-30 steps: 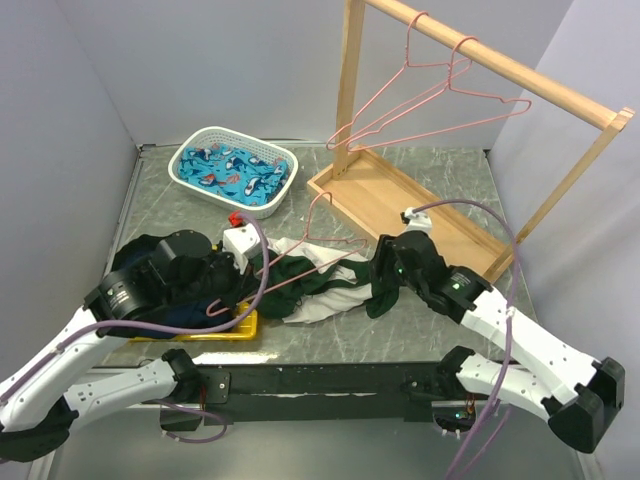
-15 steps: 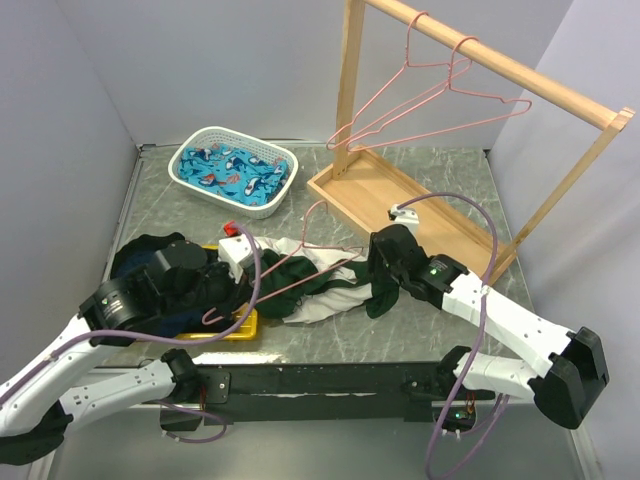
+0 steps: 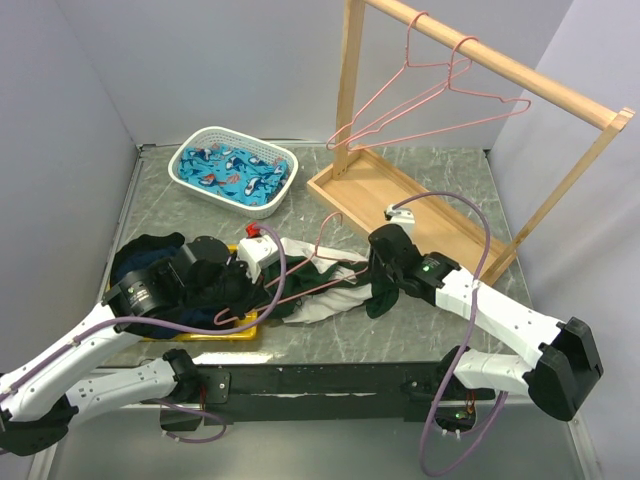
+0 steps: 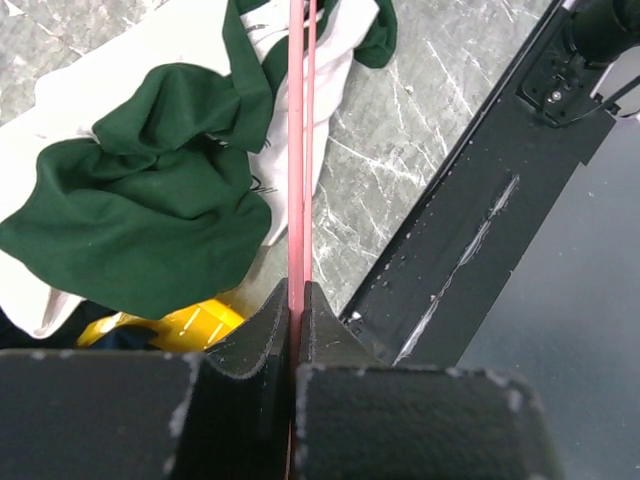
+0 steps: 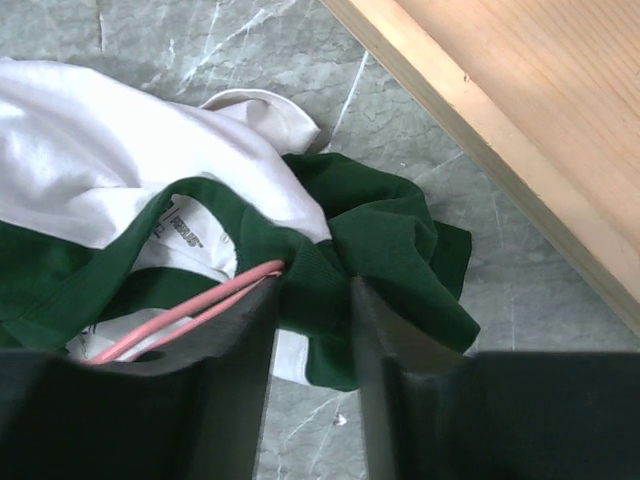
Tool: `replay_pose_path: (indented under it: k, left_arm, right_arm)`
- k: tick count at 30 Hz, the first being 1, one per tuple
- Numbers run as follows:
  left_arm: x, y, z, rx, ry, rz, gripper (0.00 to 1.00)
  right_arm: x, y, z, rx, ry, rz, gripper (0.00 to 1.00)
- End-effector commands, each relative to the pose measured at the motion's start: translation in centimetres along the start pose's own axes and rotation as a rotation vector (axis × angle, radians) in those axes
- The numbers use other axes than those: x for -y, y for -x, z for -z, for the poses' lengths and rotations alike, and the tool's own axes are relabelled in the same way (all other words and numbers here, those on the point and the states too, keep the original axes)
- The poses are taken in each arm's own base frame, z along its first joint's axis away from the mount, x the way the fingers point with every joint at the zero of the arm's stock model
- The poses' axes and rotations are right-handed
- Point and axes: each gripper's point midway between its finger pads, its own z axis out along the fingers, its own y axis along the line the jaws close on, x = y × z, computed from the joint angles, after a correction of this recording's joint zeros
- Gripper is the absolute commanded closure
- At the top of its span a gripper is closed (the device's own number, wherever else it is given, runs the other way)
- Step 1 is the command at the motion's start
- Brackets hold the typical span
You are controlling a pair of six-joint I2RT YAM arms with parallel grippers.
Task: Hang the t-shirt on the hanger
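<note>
The t-shirt (image 3: 322,303), white with dark green sleeves and collar, lies crumpled on the table between the two arms. The pink wire hanger (image 3: 322,225) rests across it, its arm running into the neck opening (image 5: 190,310). My left gripper (image 4: 297,300) is shut on the hanger's wire (image 4: 297,150), beside a green fold of the t-shirt (image 4: 150,220). My right gripper (image 5: 312,300) hangs over the shirt's right end (image 3: 378,285). Its jaws stand apart on either side of a bunched green collar fold (image 5: 320,270), next to the hanger's end.
A white basket (image 3: 190,165) with blue fish-patterned cloth sits at the back left. The wooden rail frame (image 3: 500,65) carries two more pink hangers (image 3: 430,100) over its wooden base (image 3: 385,195). A yellow tray (image 3: 215,330) and a dark navy garment (image 3: 150,250) lie under my left arm.
My left gripper has kept the hanger in much the same place over the shirt. My right arm has reached left and lower onto the shirt's right end.
</note>
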Motion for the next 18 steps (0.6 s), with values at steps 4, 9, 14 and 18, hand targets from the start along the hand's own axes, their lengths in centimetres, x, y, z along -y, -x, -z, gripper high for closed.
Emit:
replay_pose_path:
  k: [4,9,14,18]
  left_arm:
    - [1.5,1.5,0.1,0.068,-0.075,0.002,0.99]
    - [1.6,1.4,0.3,0.071,-0.081,-0.001,0.99]
    - [2.0,1.5,0.5,0.080,-0.100,-0.003,0.99]
    - [1.9,1.7,0.6,0.092,-0.096,-0.001,0.99]
  right_arm:
    - [-0.2,1.2,-0.1,0.042,-0.013,0.011,0.85]
    - [-0.2,1.6,0.1,0.044,-0.019,0.018,1.00]
    - [-0.7,3.4,1.2,0.090,0.004,0.013,1.00]
    - [-2.4,5.8,2.5,0.133,0.056,0.038,1.00]
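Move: The green collar edge of the t-shirt lies right at the right fingertips, about 1 cm ahead and 1 cm below. The tip of the held hanger is some 2 cm to its left and 1 cm farther out, and the shirt's middle is about 13 cm to the right hand's left and 2 cm back. The rack's wooden tray sits roughly 13 cm ahead and 8 cm right. From the left hand, the collar edge is about 12 cm ahead, 22 cm right and 12 cm below. Nearly in place over the collar, the right hand sinks about half a centimetre as its half-open fingers shut fully and pinch the green collar edge beside the hanger tip, then starts back up by about 1 cm. The left hand keeps the hanger pinched in its shut fingers, reaching over the shirt, and eases back roughly 1 cm towards its base with hardly any turn. ##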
